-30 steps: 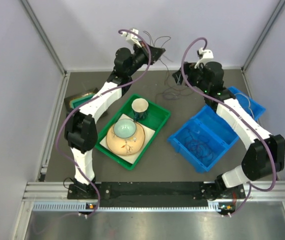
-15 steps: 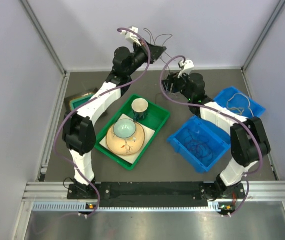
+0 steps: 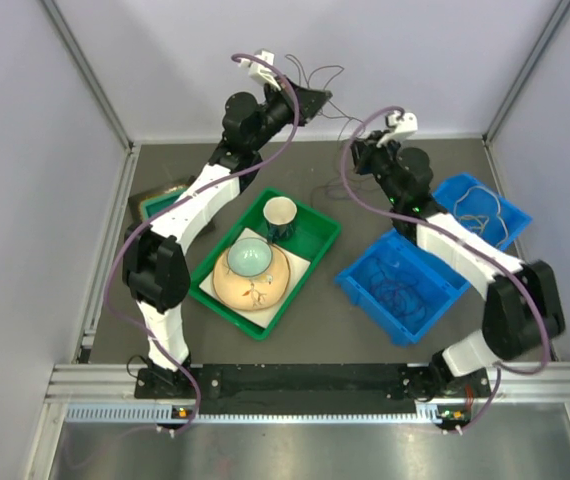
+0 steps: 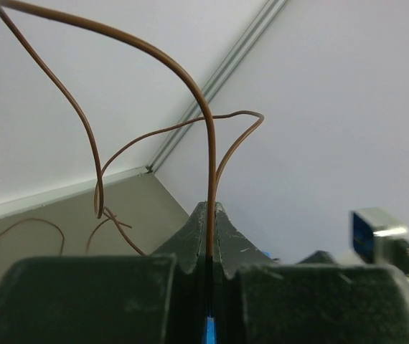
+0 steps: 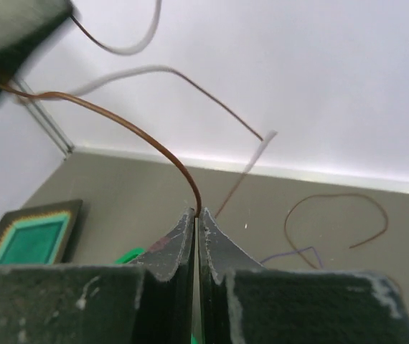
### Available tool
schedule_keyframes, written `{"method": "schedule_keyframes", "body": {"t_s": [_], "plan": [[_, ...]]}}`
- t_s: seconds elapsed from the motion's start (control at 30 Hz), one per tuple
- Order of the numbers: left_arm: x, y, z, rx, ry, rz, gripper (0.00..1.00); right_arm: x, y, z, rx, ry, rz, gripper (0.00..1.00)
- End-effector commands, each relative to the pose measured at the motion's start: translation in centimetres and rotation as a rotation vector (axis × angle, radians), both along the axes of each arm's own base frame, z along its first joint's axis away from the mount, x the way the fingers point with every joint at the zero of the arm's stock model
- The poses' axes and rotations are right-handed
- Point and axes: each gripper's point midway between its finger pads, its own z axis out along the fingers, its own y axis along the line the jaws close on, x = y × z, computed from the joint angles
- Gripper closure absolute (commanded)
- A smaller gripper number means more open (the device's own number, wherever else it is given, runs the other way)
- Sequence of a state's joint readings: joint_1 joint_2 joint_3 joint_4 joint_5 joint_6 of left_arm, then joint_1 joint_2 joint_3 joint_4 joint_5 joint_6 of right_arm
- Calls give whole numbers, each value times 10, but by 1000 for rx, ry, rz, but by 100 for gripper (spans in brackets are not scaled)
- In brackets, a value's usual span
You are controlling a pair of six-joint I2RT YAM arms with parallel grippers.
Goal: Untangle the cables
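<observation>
My left gripper [image 3: 315, 100] is raised near the back wall, shut on a thin brown cable [image 4: 208, 143] that rises from its tips [image 4: 209, 208] and loops away. To its right, my right gripper [image 3: 358, 158] is shut on a brown cable [image 5: 129, 129] that arcs up and left from its tips [image 5: 196, 213] toward the left gripper. More loose cables [image 3: 333, 188] lie on the table below; a brown loop [image 5: 334, 215] and a purple wire [image 5: 298, 254] show in the right wrist view.
A green tray [image 3: 303, 284] with a cup [image 3: 280, 215] and a bowl [image 3: 250, 258] sits centre-left. On the right, two blue bins [image 3: 350, 278] [image 3: 510, 215] hold coiled cables. A teal-faced pad [image 3: 160, 197] lies at the left wall.
My right gripper swung left toward the hanging cable, came back a little to the right, and closed from wide open onto the brown cable. The left arm has barely moved.
</observation>
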State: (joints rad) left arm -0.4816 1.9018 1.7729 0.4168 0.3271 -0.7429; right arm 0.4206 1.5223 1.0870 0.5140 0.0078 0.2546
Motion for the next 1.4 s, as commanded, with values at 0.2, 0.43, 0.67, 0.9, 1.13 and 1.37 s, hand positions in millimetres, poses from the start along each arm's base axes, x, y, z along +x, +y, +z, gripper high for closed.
{"method": "schedule_keyframes", "body": {"t_s": [0.2,0.43,0.67,0.9,1.13,1.37], "plan": [[-53,-25,16,-11,-28,-163,100,-106,-85,95,90,-180,-145,100],[-99,-62,-13,76,-26,-249,100,-158,-118,96,45,-140,-189,100],[-149,-130,-78,220,8,-409,100,-191,-150,56,11,-26,-289,100],[-167,-187,-125,297,76,-529,100,-184,-168,19,36,99,-360,100],[-178,-227,-183,364,157,-597,100,-171,-200,-19,114,273,-439,100],[-179,-241,-216,417,195,-631,100,-166,-218,-61,150,412,-478,100]]}}
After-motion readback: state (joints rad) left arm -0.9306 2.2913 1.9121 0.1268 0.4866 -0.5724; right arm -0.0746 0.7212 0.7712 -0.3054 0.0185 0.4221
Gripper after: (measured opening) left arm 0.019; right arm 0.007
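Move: Both grippers already pinch the same brown cable. The blue bin's middle compartment lies about 32 cm right of the left hand, 10 cm back and 39 below, and from the right hand about 23 cm right, 8 back and 27 below. Its cable-filled near compartment is some 13 cm back and 13 left of it; the yellow-cable far compartment 12 farther out and 14 right. Loose cables lie 16 cm ahead of the right hand, 2 left, 30 below. Sweeping right and back together, both hands carry the cable from over the table to the bin's middle compartment, fingers staying shut on it. The left also sinks steadily, ever faster at the end, about 23 cm in all, turning clockwise and dipping its fingertips. The right first lifts some 11 cm, then comes down past its starting height while turning about 30 degrees clockwise and tipping downward. ##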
